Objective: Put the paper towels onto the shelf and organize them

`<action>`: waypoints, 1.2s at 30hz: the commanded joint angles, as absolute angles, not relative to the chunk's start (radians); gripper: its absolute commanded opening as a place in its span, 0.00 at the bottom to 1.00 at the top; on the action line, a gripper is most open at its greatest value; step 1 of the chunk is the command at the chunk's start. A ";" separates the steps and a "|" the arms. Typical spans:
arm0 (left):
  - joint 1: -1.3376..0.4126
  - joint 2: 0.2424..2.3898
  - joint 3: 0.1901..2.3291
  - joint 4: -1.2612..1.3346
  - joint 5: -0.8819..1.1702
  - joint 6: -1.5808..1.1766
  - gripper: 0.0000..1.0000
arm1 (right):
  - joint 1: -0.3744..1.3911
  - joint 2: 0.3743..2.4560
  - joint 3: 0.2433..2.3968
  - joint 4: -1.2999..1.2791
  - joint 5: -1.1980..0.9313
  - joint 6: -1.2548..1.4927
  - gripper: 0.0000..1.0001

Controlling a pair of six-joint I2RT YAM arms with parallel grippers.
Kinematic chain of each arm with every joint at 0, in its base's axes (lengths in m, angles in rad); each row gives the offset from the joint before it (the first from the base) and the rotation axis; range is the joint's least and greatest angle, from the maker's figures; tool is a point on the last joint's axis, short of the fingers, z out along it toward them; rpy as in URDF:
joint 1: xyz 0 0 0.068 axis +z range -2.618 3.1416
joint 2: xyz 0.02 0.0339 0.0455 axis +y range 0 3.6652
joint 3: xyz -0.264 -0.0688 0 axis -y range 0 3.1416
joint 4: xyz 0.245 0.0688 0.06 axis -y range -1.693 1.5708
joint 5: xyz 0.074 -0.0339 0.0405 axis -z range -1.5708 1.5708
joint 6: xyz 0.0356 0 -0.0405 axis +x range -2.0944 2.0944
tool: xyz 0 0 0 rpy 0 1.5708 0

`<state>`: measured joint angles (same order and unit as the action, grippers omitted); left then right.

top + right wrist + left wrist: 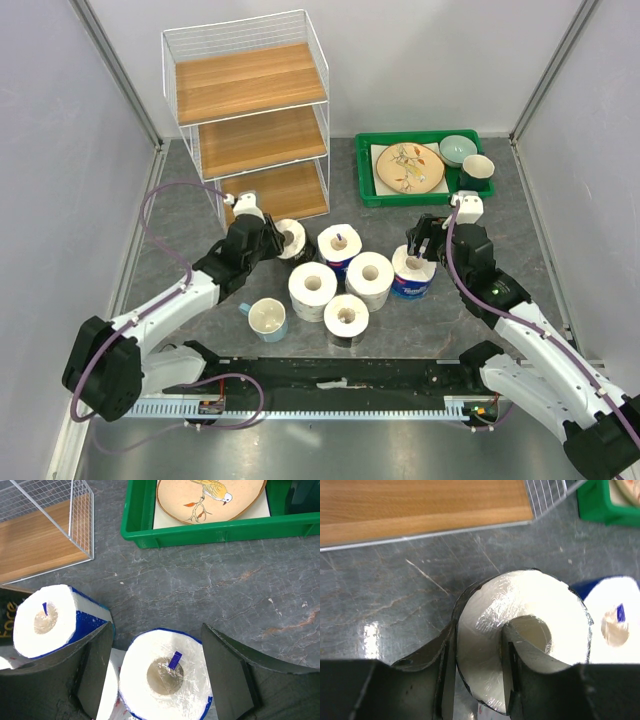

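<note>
The shelf (250, 110) stands at the back left, its three wooden boards bare. Several paper towels cluster mid-table. My left gripper (275, 238) is shut on the wall of a small dark-wrapped roll (530, 600), one finger in its hollow core and the other outside; in the left wrist view the left gripper (477, 645) pinches that wall. My right gripper (155, 630) is open and hovers above a blue-wrapped roll (165, 672) without touching it. A second blue-wrapped roll (340, 245), two large rolls (313, 288) (369, 280) and another small roll (346, 318) stand between the arms.
A green tray (365, 190) with a bird-painted plate, a bowl and a cup sits at the back right. A pale cup with a blue handle (268, 318) stands beside the rolls near the left arm. Grey walls close in both sides.
</note>
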<state>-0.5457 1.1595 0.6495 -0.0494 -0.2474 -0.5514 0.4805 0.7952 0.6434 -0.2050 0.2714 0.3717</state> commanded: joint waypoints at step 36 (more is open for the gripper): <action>-0.549 1.687 1.060 0.331 -0.746 -0.790 0.18 | 0.480 0.807 0.673 -0.216 0.287 0.379 0.80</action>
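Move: My left hand already holds the black-wrapped roll by its left wall, one finger in the core. It is bound for the right half of the rack's bottom board, roughly 18 cm ahead, 4 cm to the right and 10 cm below. The blue-wrapped roll stands about 14 cm to this hand's right and 1 cm back, a white roll 8 cm right and 10 cm back. From my right hand, that board spot is some 20 cm ahead and 29 cm left. Keeping the roll's wall pinched, my left hand carries it forward about 14 cm, over the rack's front edge and in under the middle board. I rise in two stages, some 4 cm in all, then ease down a centimetre at the end, while the hand swings about 25 degrees counter-clockwise and its fingertips tilt up. ##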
